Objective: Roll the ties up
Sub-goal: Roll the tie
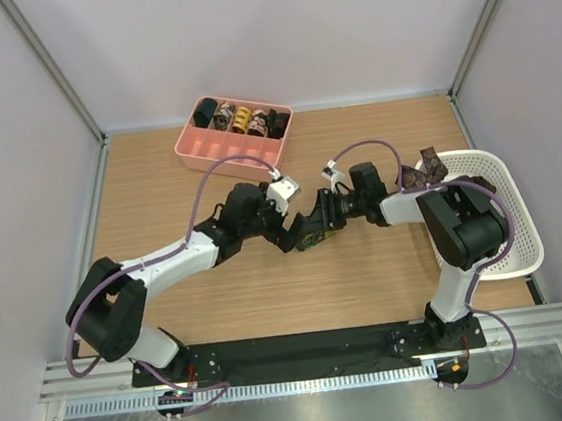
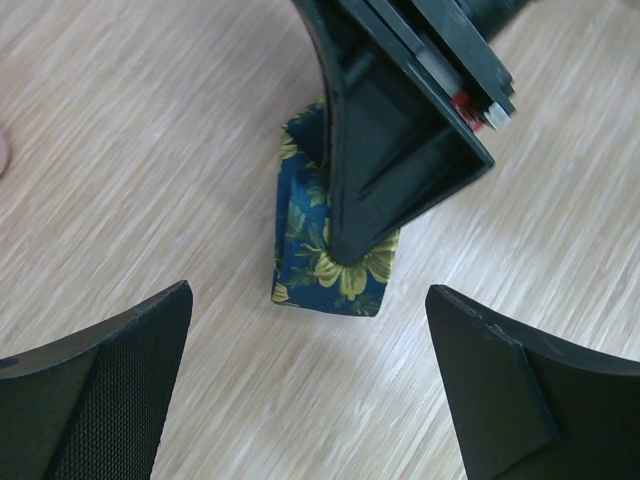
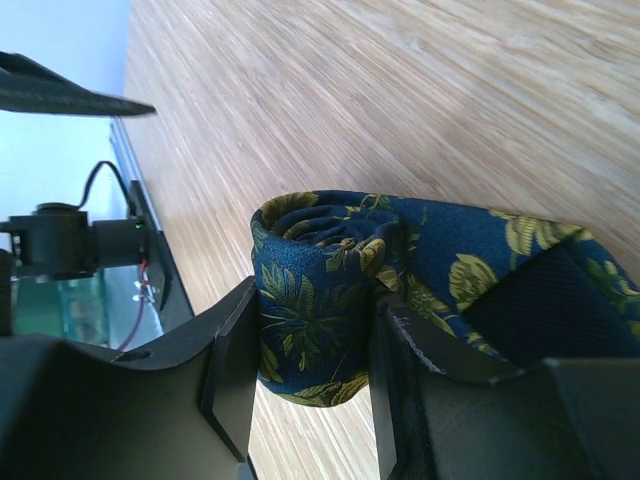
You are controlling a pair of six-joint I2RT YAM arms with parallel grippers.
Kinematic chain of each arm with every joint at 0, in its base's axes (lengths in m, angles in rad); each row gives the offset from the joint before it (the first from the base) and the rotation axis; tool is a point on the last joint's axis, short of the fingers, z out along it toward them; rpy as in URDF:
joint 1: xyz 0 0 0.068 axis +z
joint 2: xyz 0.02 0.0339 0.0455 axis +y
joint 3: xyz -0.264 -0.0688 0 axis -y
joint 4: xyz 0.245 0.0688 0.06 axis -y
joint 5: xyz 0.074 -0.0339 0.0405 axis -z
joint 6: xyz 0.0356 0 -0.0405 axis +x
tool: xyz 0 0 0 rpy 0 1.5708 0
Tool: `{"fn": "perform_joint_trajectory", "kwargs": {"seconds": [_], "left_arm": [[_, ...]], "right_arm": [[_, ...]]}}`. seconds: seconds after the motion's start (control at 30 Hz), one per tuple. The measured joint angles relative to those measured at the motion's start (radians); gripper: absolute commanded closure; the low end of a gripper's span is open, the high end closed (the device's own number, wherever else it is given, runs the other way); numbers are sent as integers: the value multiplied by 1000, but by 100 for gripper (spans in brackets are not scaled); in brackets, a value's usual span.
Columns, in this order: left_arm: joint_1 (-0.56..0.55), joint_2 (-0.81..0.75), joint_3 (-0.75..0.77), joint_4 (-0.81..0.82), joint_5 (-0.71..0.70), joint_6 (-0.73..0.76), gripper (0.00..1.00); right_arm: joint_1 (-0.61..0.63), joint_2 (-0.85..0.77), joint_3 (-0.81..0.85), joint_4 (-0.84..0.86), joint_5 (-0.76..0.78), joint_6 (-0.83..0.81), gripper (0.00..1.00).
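A navy tie [image 3: 440, 250] with yellow-green flower print is wound into a small coil on the wooden table. My right gripper [image 3: 312, 345] is shut on that coil, one finger on each side. From the left wrist view, the coil [image 2: 345, 290] stands on the table under the right arm's black finger [image 2: 390, 160]. My left gripper [image 2: 310, 400] is open just short of it, nothing between its fingers. From above, both grippers meet at the tie [image 1: 312, 237] mid-table: left gripper [image 1: 291, 231], right gripper [image 1: 322, 216]. Several rolled ties [image 1: 241, 120] lie in a pink tray [image 1: 190, 152].
The pink tray stands at the back, left of centre. A white perforated basket [image 1: 522, 207] stands at the right edge, with a dark patterned tie [image 1: 431, 165] hanging over its far-left rim. Purple cables arc above both arms.
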Motion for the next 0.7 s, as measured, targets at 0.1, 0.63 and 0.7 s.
{"fn": "perform_joint_trajectory", "kwargs": {"seconds": [0.1,0.63,0.7], "left_arm": [[-9,48,32,-19,41,50,0],[-54,341,291,-227,97,248,0],[-54,374,335,-256,105,268,0]], "right_arm": [[-29,23,-11,38,-44,28,78],[-74,77,-11,74,-116,86,80],[-76,80,-8,70,-118,86,80]]}}
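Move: The rolled end of the tie sits pinched between the right hand's fingers, practically at that hand's point, perhaps 1 cm to its left. From the open left hand it lies about 6 cm to the right, 1 cm ahead and 7 cm down. The loose tail runs out some 4 cm ahead of the roll and 3 cm right of it; the pink box is about 22 cm ahead and 11 cm left of the left hand, roughly 6 cm lower. The tie roll stays pinched in the right hand, which eases 1 to 2 cm to the right and slightly down, tipping a few degrees. The left hand closes in on it, sinking about 6 cm and going some 5 cm right, its fingers tilting further down and turning about 15 degrees clockwise; they stay wide open, coming to either side of the roll. ##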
